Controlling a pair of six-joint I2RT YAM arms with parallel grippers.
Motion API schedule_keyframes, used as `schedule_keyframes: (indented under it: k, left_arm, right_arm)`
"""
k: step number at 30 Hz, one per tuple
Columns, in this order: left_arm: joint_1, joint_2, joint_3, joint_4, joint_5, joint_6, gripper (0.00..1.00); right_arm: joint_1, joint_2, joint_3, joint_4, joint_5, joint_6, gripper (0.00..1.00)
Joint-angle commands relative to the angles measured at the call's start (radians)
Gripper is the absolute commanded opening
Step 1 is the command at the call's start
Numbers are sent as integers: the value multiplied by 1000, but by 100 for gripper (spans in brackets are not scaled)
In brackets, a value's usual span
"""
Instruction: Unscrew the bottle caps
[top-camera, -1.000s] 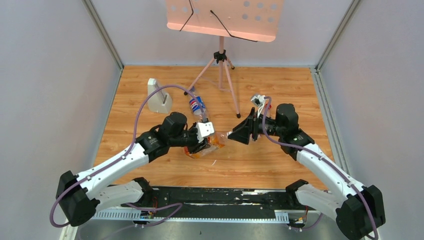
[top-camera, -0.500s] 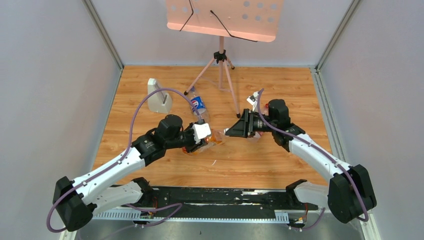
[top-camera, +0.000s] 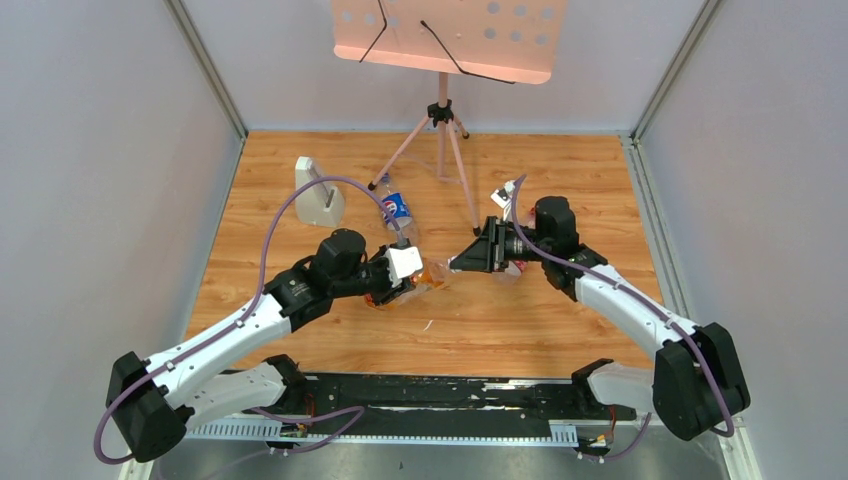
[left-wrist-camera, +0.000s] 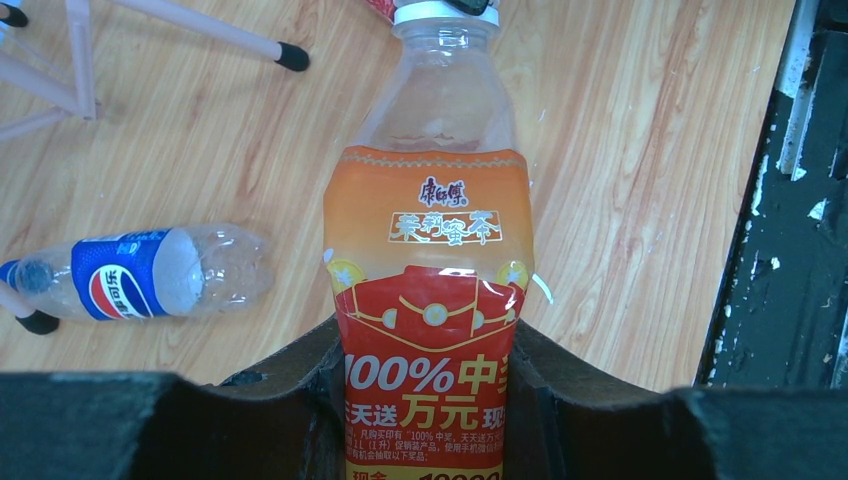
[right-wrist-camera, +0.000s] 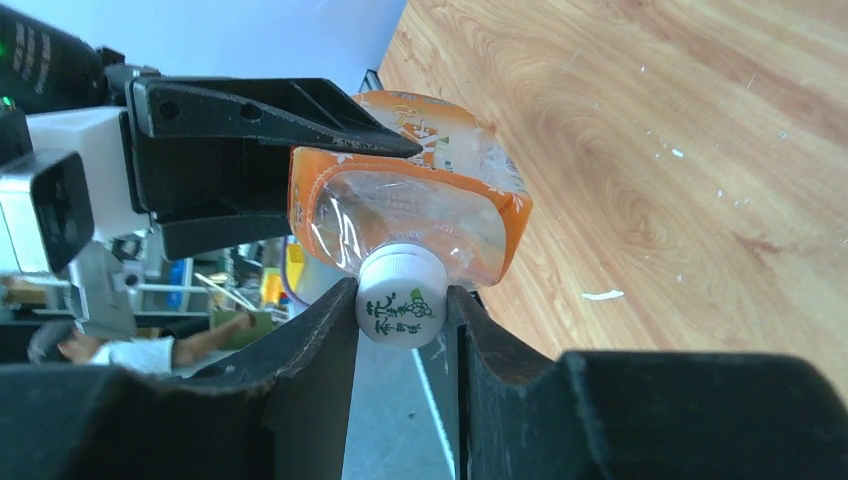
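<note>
My left gripper (top-camera: 408, 284) is shut on the body of the squat orange-labelled bottle (left-wrist-camera: 430, 250), which it holds off the table with the neck pointing right. The bottle's white cap (right-wrist-camera: 402, 302) sits between the fingers of my right gripper (right-wrist-camera: 402, 305), and both pads press on its sides. Seen from above, the right gripper (top-camera: 456, 265) meets the orange bottle (top-camera: 430, 276) at the table's middle. A Pepsi bottle (top-camera: 396, 211) with a blue label lies on its side behind it, also visible in the left wrist view as the Pepsi bottle (left-wrist-camera: 140, 275). Its cap is partly cut off at the left edge of that view.
A pale grey upright block (top-camera: 318, 194) stands at the back left. A pink music stand tripod (top-camera: 443, 150) stands at the back centre, one rubber foot (left-wrist-camera: 292, 57) close to the bottles. A black strip (top-camera: 450, 390) runs along the near edge.
My right gripper moved left onto the white cap and closed on it. The left arm barely moved, still holding the orange bottle.
</note>
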Motion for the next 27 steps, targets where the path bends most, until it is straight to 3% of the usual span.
schedule_keyframes:
  k: [1, 5, 9, 12, 16, 19, 23, 27]
  left_arm:
    - [-1, -1, 25, 34, -9, -39, 0]
    - [1, 17, 46, 23, 54, -55, 0]
    - [2, 36, 71, -4, 164, -45, 0]
    - [2, 46, 87, -48, 218, -26, 0]
    - [6, 54, 103, -92, 266, -7, 0]
    - [7, 48, 105, -91, 264, -8, 0]
    - [7, 36, 86, -76, 155, -12, 1]
    - [7, 17, 46, -30, 65, -10, 3]
  right_arm:
    - [-2, -53, 27, 58, -26, -198, 0]
    - [-3, -74, -32, 178, -141, -376, 0]
    - [0, -90, -46, 176, -233, -567, 0]
    - [0, -117, -51, 126, -244, -726, 0]
    - [0, -158, -62, 134, -194, -812, 1]
    - [0, -173, -63, 143, -160, -739, 23]
    - [1, -183, -26, 49, -54, -568, 58]
    - [-1, -188, 5, -17, 10, -381, 64]
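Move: The right fingers are already shut on the white cap of the tea bottle, so the cap is at the right hand point. The cola bottle lies about 8 cm ahead and 13 cm to the right of this hand, the Pepsi bottle some 17 cm ahead and 12 cm to the left, both roughly 16 cm below. From the left hand, which holds the tea bottle's body, the cap is about 9 cm right, 3 cm ahead and 4 cm higher. Gripping the cap, the right hand rolls some 45 degrees about its own finger line, counter-clockwise seen from the hand facing the cap, while drifting back about 2.5 cm, slightly right and up. Its fingers then open and let go as it eases forward and starts rolling back. The left hand keeps its hold on the bottle and shifts back about 2 cm and a little right alongside, returning slightly at the end. ##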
